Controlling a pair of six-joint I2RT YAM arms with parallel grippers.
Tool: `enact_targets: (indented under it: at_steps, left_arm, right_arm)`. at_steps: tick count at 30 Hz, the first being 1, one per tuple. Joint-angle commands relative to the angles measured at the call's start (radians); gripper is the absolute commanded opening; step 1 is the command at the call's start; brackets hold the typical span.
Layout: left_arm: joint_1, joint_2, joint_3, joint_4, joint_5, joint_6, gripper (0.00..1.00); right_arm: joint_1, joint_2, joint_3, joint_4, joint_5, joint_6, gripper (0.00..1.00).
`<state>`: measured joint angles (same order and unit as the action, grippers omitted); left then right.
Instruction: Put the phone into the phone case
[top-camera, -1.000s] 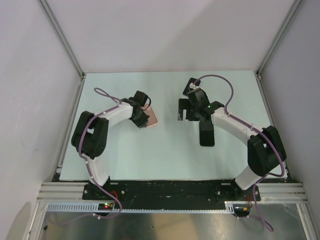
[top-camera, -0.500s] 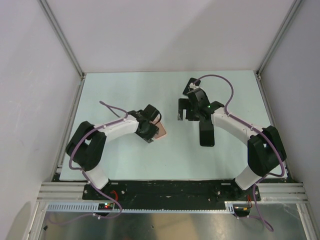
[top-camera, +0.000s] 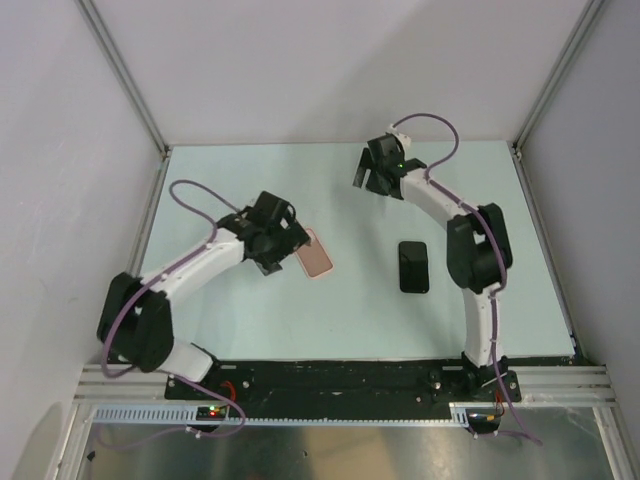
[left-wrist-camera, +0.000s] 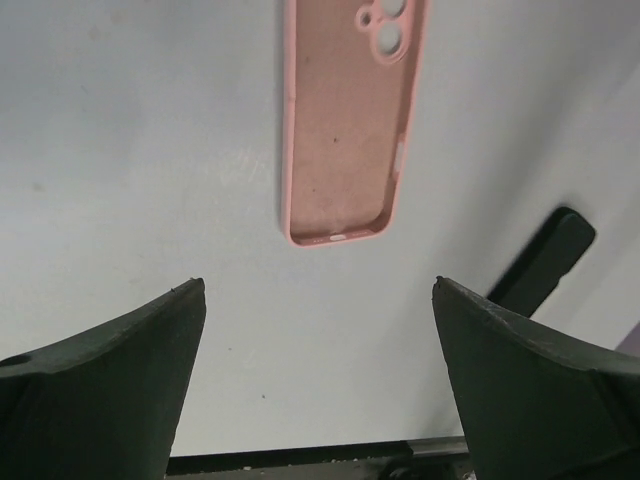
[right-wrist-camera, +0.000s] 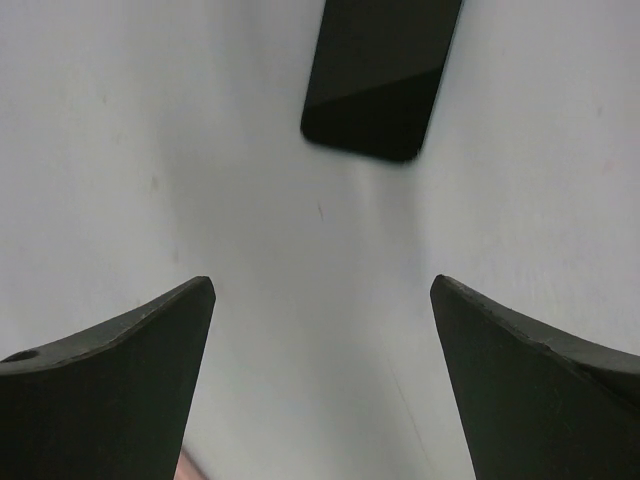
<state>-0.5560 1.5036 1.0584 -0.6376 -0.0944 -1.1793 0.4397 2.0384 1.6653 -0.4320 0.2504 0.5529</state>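
The pink phone case (top-camera: 316, 254) lies flat on the table with its hollow side up, also seen in the left wrist view (left-wrist-camera: 350, 130). My left gripper (top-camera: 285, 248) (left-wrist-camera: 318, 285) is just left of the case, open and empty, not touching it. The black phone (top-camera: 413, 266) lies flat to the right of the case, a hand's width away. Its edge shows in the left wrist view (left-wrist-camera: 545, 262), and the right wrist view shows one end of the phone (right-wrist-camera: 380, 75). My right gripper (top-camera: 368, 176) (right-wrist-camera: 322, 282) hovers open and empty at the back of the table, well beyond the phone.
The pale table (top-camera: 250, 310) is walled by white panels on the left, back and right. A black rail (top-camera: 330, 380) with both arm bases runs along the near edge. Purple cables loop over both arms.
My left gripper has opened and let go of the case, which now lies on the table nearer the phone. The right arm has swung back to the far side, uncovering the phone.
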Motion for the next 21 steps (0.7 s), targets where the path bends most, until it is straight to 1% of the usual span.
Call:
enact_targets:
  at_steps: [1, 6, 10, 21]
  left_arm:
    - [0.055, -0.14, -0.024, -0.005, 0.035, 0.245, 0.99]
    - [0.085, -0.214, -0.037, -0.03, 0.058, 0.352, 1.0]
    - [0.109, -0.24, -0.036, -0.035, 0.097, 0.393, 1.0]
    - [0.154, -0.257, -0.011, -0.033, 0.165, 0.439, 1.0]
  right_arm:
    - [-0.024, 0.166, 0.253, -0.121, 0.092, 0.04, 0.96]
    - [-0.043, 0.335, 0.519, -0.25, 0.106, 0.038, 0.96]
    - [-0.053, 0.446, 0.676, -0.336, 0.115, 0.03, 0.96]
    - [-0.07, 0.537, 0.749, -0.369, 0.077, 0.023, 0.96]
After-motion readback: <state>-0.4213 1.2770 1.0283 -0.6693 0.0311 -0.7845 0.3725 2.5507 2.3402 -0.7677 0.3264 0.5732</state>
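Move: The black phone lies at the far part of the table, its middle about 14 cm ahead of the right hand, some 3 cm to its right and 10 cm below. From the right hand the empty pink case lies some 16 cm back and 17 cm left, and the phone already in its black case about 20 cm back and 8 cm right, both at table height. From the left hand the black phone is about 34 cm ahead and 23 cm right. Towards the black phone's near end the right hand reaches forward about 8 cm, sinking slowly, then drops more steeply to some 7 cm lower in all, drifting slightly right, with fingers staying wide open and tipping a little more downward. Meanwhile the empty left hand backs off from the pink case, up and to the left, turning clockwise. ##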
